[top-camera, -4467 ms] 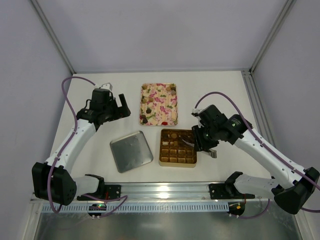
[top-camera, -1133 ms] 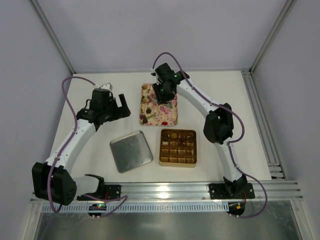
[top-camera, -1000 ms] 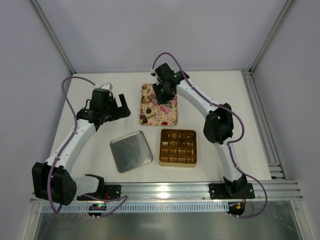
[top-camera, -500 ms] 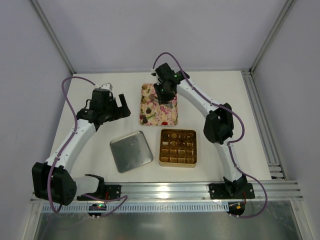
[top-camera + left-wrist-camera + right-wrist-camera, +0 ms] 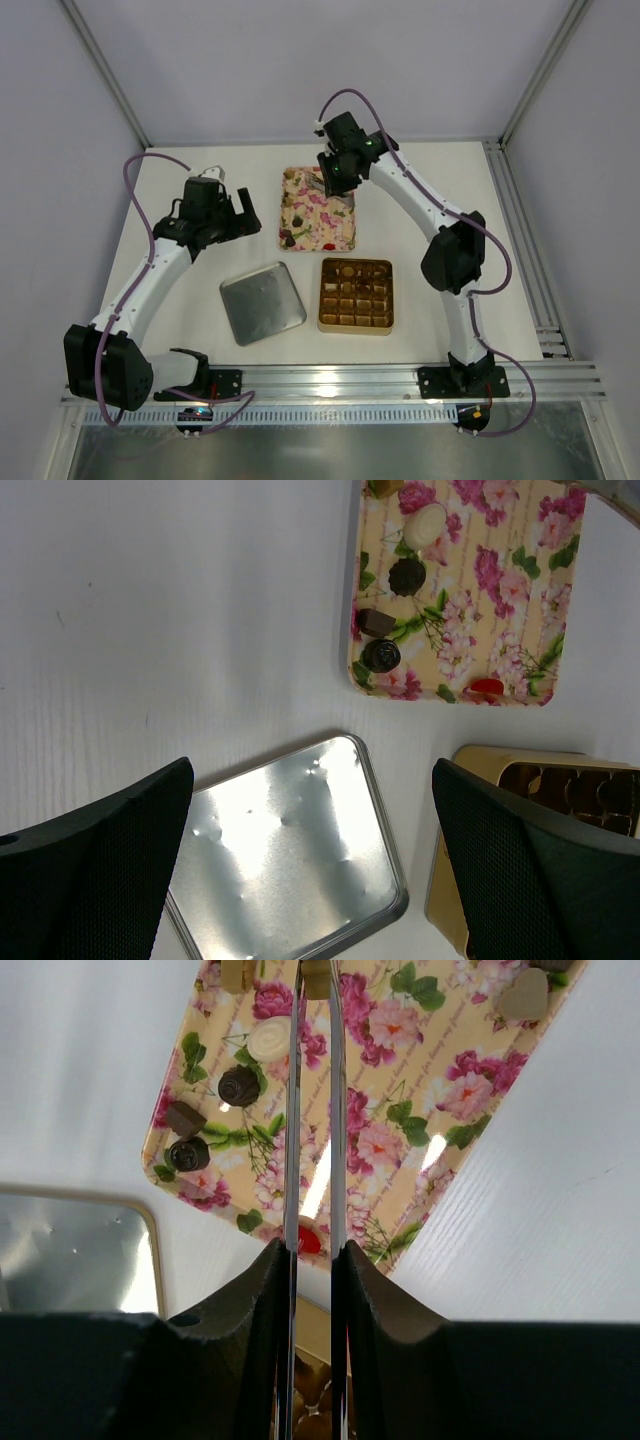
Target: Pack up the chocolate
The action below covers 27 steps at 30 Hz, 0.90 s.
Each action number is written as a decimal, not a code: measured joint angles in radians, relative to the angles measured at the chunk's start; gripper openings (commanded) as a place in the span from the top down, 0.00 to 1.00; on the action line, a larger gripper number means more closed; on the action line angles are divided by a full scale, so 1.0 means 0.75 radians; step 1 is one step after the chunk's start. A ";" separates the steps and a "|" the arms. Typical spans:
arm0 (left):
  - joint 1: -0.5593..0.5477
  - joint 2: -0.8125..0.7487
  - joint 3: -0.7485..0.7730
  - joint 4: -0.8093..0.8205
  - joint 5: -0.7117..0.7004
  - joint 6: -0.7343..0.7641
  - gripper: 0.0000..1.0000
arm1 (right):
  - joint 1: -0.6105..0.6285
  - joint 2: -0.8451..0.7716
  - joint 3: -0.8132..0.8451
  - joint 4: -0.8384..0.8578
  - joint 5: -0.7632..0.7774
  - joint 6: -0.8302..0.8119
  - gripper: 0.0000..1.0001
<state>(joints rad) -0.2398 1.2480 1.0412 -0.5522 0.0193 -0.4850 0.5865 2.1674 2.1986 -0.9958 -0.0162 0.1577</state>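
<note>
Chocolates lie on the floral tray [image 5: 322,224]: dark rounds [image 5: 239,1085] [image 5: 381,655], a white one [image 5: 268,1040], a red one [image 5: 487,687] and a tan heart [image 5: 523,998]. My right gripper [image 5: 335,188] hangs over the tray's far end. Its long metal blades stand close together, and a tan chocolate [image 5: 318,982] sits pinched between the tips [image 5: 316,972] at the top edge of the right wrist view. My left gripper [image 5: 245,214] hovers left of the tray, open wide [image 5: 315,870] and holding nothing. The gold box [image 5: 356,328] has several brown pieces in its far cells.
A silver lid [image 5: 262,302] lies left of the gold box, below and to the near side of my left gripper's fingers [image 5: 100,865]. The box's corner [image 5: 470,770] shows by the right finger. Enclosure walls and a metal rail [image 5: 520,200] bound the white table.
My right gripper's blades have narrowed, and the arm has swung across from the gold box to the tray's far end. The left arm has not moved.
</note>
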 measured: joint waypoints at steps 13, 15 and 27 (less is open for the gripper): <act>0.000 0.000 0.000 -0.002 0.001 0.000 0.00 | -0.002 -0.500 -0.444 0.000 0.007 0.033 0.75; 0.000 0.000 0.000 -0.002 0.002 0.000 0.00 | -0.002 -0.605 -0.543 -0.003 0.008 0.044 0.75; 0.000 0.000 0.000 -0.004 0.001 0.000 0.00 | -0.002 -1.318 -1.210 -0.054 0.038 0.144 0.74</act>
<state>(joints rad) -0.2398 1.2480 1.0412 -0.5549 0.0200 -0.4850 0.5850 1.1786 1.2915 -1.0363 0.0124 0.2657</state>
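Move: The chocolate box, where the held chocolate is being taken, has its middle about 22 cm back and 6 cm right of the right hand, some 15 cm below it. The floral tray's middle is roughly 2 cm ahead and 3 cm left, 16 cm down; the empty metal tray stands about 23 cm back and 16 cm left, equally low. From the idle left hand the box lies some 12 cm back, 23 cm right and 15 cm below. The tan chocolate, already clear of the floral tray and still pinched in the tweezers' tips, is carried towards the chocolate box. The right hand keeps its grip on the tweezers and swings about 20 cm back and 14 cm right, rising some 6 cm early on, then just starting to sink; the wrist hardly turns. ##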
